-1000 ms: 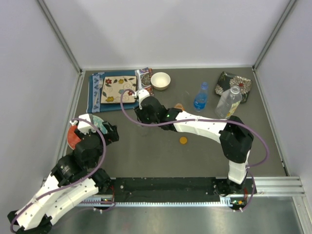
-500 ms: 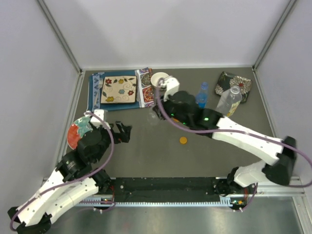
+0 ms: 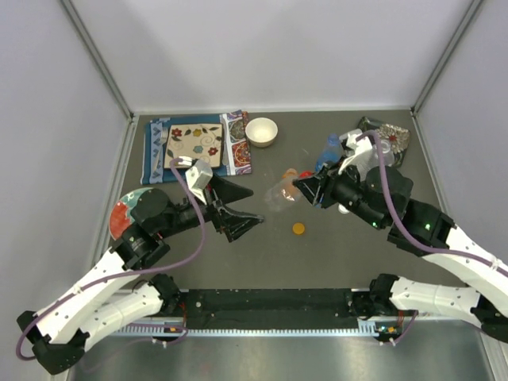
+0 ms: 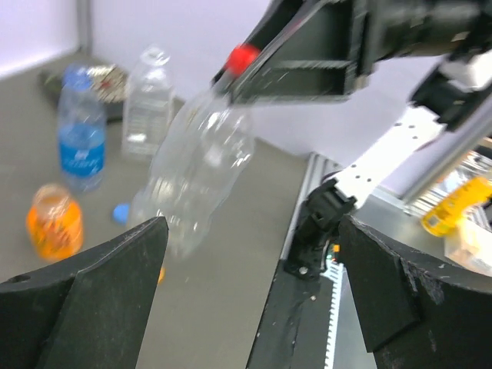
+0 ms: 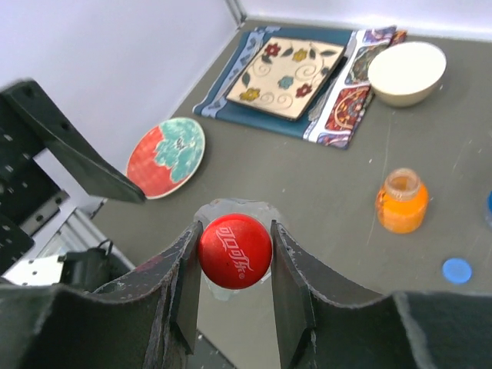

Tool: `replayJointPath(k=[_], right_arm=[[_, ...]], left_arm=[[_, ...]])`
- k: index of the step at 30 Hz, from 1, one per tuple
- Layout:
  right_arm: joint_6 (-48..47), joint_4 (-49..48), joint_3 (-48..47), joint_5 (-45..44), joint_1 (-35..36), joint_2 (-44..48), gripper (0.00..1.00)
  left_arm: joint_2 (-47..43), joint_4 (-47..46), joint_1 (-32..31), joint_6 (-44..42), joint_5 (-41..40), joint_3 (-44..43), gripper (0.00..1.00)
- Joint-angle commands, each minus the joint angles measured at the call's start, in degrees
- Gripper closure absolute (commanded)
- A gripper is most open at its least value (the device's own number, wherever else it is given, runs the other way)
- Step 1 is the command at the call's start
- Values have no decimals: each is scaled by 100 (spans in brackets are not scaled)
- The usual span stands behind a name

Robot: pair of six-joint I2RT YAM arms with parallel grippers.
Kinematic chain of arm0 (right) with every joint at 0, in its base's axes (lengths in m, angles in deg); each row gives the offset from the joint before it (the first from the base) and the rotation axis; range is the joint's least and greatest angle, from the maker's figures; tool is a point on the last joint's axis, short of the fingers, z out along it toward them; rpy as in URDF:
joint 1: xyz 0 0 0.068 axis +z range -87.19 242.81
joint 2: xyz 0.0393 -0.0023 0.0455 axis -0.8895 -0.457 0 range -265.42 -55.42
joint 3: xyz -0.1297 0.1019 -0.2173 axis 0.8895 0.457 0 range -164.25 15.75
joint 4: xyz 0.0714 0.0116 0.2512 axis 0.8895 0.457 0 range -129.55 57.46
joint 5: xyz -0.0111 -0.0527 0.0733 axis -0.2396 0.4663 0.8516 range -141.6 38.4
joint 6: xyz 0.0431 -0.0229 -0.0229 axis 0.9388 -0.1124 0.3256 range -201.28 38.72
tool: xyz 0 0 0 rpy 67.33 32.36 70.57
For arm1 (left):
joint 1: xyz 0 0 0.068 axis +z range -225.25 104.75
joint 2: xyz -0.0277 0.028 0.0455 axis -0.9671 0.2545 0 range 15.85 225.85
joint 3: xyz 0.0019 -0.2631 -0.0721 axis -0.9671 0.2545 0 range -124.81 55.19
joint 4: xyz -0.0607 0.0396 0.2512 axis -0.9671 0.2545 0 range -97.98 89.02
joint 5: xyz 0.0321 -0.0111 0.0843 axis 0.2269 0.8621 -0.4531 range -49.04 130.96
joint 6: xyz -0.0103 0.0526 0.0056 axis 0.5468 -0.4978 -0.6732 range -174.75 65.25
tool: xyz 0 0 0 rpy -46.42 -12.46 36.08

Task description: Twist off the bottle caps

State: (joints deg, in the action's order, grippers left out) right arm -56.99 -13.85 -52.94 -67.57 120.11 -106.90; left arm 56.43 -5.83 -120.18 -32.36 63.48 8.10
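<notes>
My right gripper (image 5: 234,246) is shut on the red cap (image 5: 234,251) of the slim clear bottle (image 4: 200,165), which hangs tilted below it. From above, that bottle (image 3: 280,191) slants left from the right gripper (image 3: 304,189) at mid-table. My left gripper (image 3: 250,208) stands wide open and empty just left of the bottle, apart from it; in its own view the left gripper (image 4: 252,227) frames the bottle's lower end. The short orange bottle (image 5: 401,201) stands uncapped. A blue cap (image 5: 457,270) and an orange cap (image 3: 298,228) lie loose on the table.
The blue-tinted bottle (image 3: 327,152) and the wide clear bottle (image 4: 150,104) stand at the back right by a dark floral pad (image 3: 393,133). A white bowl (image 3: 261,131) and a patterned tile on a blue mat (image 3: 193,146) sit at the back left, and a red-and-teal plate (image 5: 166,156) lies at left.
My right arm has swung from the back left to mid-right, with its jaws closing, and the slim bottle now hangs from them. My left gripper has reached right toward the centre, still open.
</notes>
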Motion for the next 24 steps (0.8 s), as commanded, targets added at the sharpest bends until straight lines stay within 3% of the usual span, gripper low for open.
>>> replayJointPath(k=[1, 11, 24], right_arm=[[540, 24, 171, 567, -78, 375, 100], [840, -451, 48, 1991, -78, 596, 100], [840, -943, -163, 2405, -78, 192, 100]], left_arm=[[134, -1358, 10, -42, 1333, -248, 1], [820, -910, 10, -323, 1712, -600, 1], [1066, -892, 10, -323, 2071, -485, 1]])
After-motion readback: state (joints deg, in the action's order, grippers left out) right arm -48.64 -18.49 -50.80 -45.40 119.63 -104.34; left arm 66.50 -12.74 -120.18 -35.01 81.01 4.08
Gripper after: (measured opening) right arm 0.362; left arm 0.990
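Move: The clear bottle hangs by its red cap from the right gripper; its middle lies about 8 cm right of the left hand, 5 cm ahead and 4 cm below. On the table some 30 cm below, the yellow cap is 13 cm ahead and 13 cm right, the orange bottle 27 cm ahead and 11 cm right. From the right hand, the left gripper stands about 12 cm left, 6 cm back and 2 cm lower. Draw the right gripper back about 6 cm and then more to the left, a little up, turning it some 20 degrees counter-clockwise and keeping its pinch on the red cap, to bring the bottle towards the left gripper. Move the left gripper right and slightly back, about 4 cm, to meet it; let it rise, then sink again as it turns clockwise, with fingers kept wide open around the bottle. ##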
